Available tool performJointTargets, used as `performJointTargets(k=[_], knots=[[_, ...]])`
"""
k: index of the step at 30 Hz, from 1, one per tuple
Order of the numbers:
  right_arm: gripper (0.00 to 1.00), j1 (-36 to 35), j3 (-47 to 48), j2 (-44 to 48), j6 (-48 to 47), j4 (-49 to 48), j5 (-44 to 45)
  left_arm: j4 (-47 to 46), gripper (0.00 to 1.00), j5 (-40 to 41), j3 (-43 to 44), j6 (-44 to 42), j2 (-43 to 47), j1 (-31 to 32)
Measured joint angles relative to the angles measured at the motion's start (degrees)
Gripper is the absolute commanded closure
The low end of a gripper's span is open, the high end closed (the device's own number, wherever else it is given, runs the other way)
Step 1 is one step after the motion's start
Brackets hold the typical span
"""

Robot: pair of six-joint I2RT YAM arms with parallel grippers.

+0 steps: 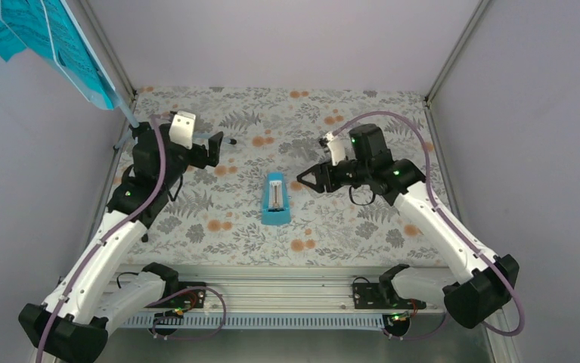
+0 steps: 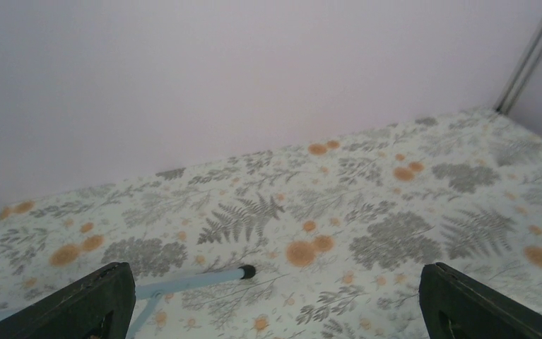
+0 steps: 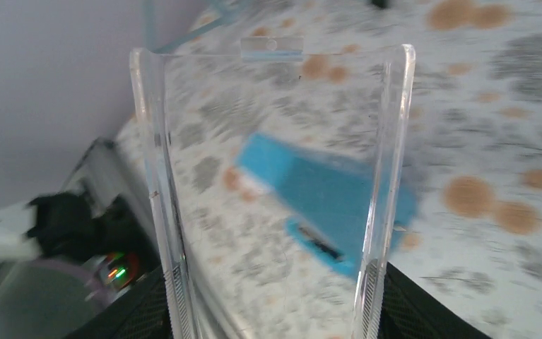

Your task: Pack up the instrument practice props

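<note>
The pale blue music stand stands at the far left, with turquoise sheet-music pages on its desk. One thin leg with a black tip lies between my left gripper's wide-open fingers, close to the left finger. In the top view the left gripper is at the stand's foot. The small blue metronome lies on its back mid-table. My right gripper hovers just right of it, shut on a clear plastic case. The blurred metronome shows through the case.
The floral table cover is walled by pale panels at the back and both sides. A metal rail with both arm bases runs along the near edge.
</note>
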State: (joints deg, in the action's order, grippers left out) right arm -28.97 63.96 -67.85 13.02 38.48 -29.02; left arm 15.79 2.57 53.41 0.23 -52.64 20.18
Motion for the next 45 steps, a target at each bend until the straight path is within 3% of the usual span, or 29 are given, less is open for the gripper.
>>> performJointTargets(k=[6,10,15,21,29,37,45], knots=[[0.51,-6.32,1.86,0.11,-2.29,2.75,-12.72,3.8,0.0,-9.14,4.92,4.26,2.14,-0.11],[0.51,-10.32,1.79,0.09,-3.67,3.96,-18.1,6.64,0.02,-24.59,7.69,5.01,2.29,-0.15],[0.51,-12.74,-1.79,0.02,-5.25,4.17,-21.66,10.95,0.13,-46.05,6.38,5.35,2.43,-0.07],[0.51,-14.27,-7.02,-1.57,-6.1,4.44,-23.32,17.7,0.17,-60.26,1.81,5.22,3.91,-0.04],[0.52,-15.72,-7.65,-4.13,-7.56,4.42,-24.35,22.73,0.31,-64.06,-2.58,5.53,3.58,2.16],[0.52,-16.46,-7.65,-5.7,-8.46,4.35,-24.52,22.49,0.5,-62.45,-3.69,6.95,0.39,11.06],[0.52,-16.76,-7.65,-5.7,-8.55,4.37,-24.52,22.84,0.65,-61.31,-4.61,6.34,-2.93,13.2]])
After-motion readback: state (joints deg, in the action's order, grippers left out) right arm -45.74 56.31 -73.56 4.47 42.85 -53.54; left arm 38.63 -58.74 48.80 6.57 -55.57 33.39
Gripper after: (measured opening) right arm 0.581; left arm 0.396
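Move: The clear metronome cover is in the right gripper, its middle some 5 cm left of that hand point, 2 cm farther out and 4 cm lower. From the left hand the cover lies about 24 cm right, 5 cm back and 11 cm lower. The metronome is roughly 21 cm right of the left hand, about level with it in reach and 27 cm below; the music stand's leg tip is about 19 cm ahead, 5 cm right and 30 cm below. Bring the left gripper back about 20 cm and right some 14 cm to the held cover, rising slightly first, then sinking; swing it clockwise, tip it down and narrow its fingers to under half open. Keep the cover in the right gripper while drawing it back about 15 cm, left and a little down, turning it counter-clockwise, then hold it steady. ##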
